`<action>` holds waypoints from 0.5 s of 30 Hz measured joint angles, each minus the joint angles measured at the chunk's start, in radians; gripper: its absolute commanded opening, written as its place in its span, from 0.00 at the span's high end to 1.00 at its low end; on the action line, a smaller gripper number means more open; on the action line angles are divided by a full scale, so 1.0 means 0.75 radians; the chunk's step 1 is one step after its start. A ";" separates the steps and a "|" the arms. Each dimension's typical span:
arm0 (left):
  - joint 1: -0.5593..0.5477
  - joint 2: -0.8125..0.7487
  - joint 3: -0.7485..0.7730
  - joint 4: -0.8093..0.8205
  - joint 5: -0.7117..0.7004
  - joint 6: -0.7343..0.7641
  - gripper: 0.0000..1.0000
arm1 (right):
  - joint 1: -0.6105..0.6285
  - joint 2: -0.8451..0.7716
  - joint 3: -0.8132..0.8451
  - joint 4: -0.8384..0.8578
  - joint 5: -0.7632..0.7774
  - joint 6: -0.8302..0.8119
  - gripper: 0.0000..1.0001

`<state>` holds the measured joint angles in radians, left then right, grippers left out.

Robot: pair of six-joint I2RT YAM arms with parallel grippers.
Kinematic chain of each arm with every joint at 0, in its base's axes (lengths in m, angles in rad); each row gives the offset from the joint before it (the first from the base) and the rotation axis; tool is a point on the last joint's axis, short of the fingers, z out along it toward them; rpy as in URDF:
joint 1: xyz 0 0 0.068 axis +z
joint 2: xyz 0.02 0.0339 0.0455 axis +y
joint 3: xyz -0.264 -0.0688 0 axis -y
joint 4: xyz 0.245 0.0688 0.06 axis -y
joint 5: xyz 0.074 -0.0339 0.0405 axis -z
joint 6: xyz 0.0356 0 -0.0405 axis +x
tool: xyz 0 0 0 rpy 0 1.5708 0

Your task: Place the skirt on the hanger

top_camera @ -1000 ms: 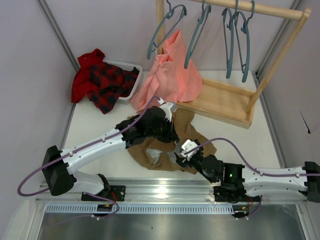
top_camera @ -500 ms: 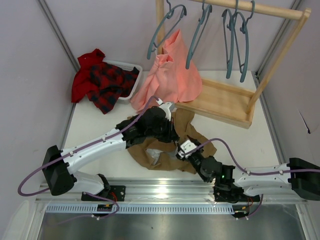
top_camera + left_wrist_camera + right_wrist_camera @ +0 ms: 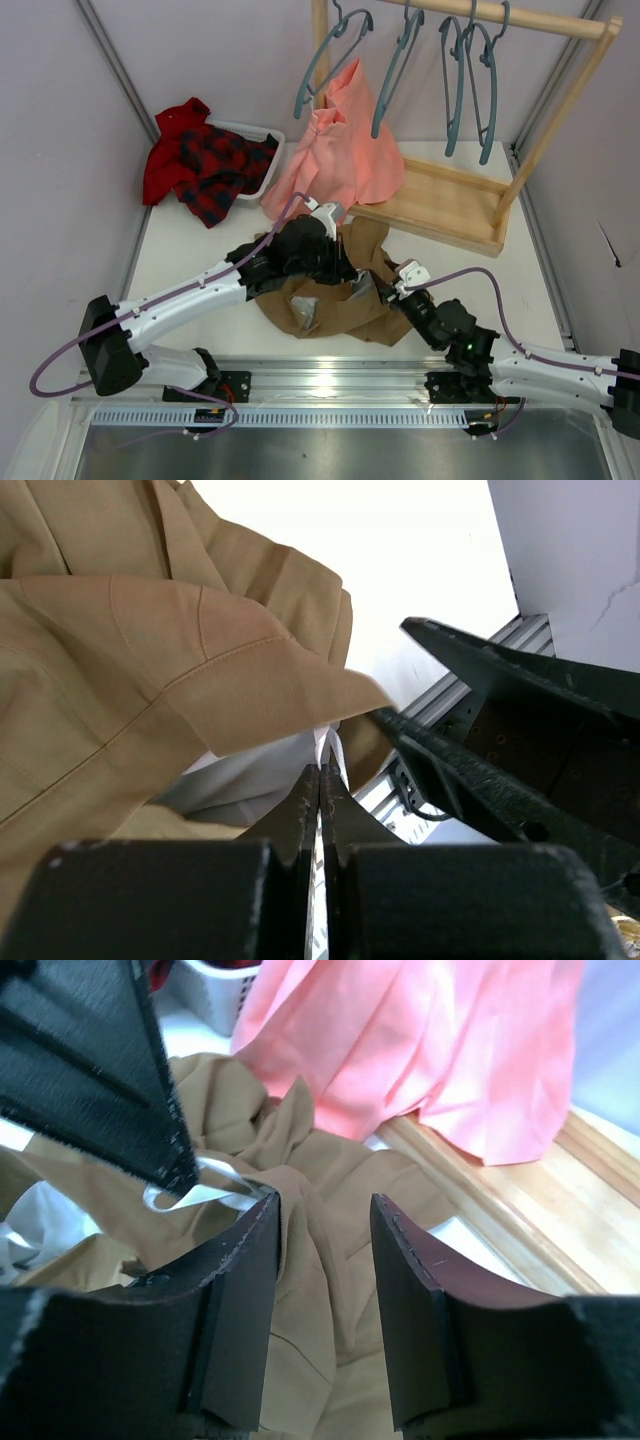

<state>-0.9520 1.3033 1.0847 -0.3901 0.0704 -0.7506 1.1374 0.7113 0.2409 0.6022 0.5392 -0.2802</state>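
Note:
The khaki skirt (image 3: pixel 335 310) lies crumpled on the table in front of the rack. My left gripper (image 3: pixel 352 274) is shut on a white ribbon loop (image 3: pixel 331 748) at the skirt's (image 3: pixel 120 650) edge and holds it slightly lifted. My right gripper (image 3: pixel 393 286) is open just right of it, jaws apart over the skirt's folds (image 3: pixel 330 1290), holding nothing. The left fingers (image 3: pixel 110 1070) and the white loop (image 3: pixel 200 1188) show in the right wrist view. Several grey-blue hangers (image 3: pixel 330 55) hang on the wooden rail; no cloth is on them.
A salmon-pink garment (image 3: pixel 345 150) drapes over the wooden rack base (image 3: pixel 450 205) behind the skirt. A red-and-black plaid garment (image 3: pixel 205 160) fills a white basket (image 3: pixel 268 165) at the back left. The rack's slanted post (image 3: pixel 560 110) stands at the right.
My right gripper has moved right and away from me along the skirt's right side. My left gripper has barely moved, still pinching the skirt.

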 measured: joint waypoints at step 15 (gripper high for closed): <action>0.031 0.000 0.001 -0.005 -0.019 -0.015 0.98 | 0.114 0.043 0.003 -0.189 -0.064 0.044 0.29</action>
<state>-0.9287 1.3033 1.0851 -0.3935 0.0559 -0.7616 1.2232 0.7437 0.2432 0.4606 0.4915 -0.2470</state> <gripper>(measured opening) 0.024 0.710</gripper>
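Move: The brown skirt's waistband edge stands up beside the left gripper's shut fingertips, about 3 cm left of the right hand, 1 cm ahead and level with it. From the left hand that edge is only some 2 cm to the right, at tip height. The wooden tray lies about 17 cm ahead and 12 cm right of the right hand, some 12 cm lower; the pink skirt hangs roughly 22 cm ahead and 6 cm left, about level. Down about 4 cm, and back and left some 2.5 cm each, the right hand withdraws below and behind the pinched waistband, opening its half-open fingers to nearly three-quarters and swinging roughly 10 degrees counter-clockwise with its left side dipping. The left hand keeps its shut pinch on the white ribbon at the waist, easing about 1 cm forward. ##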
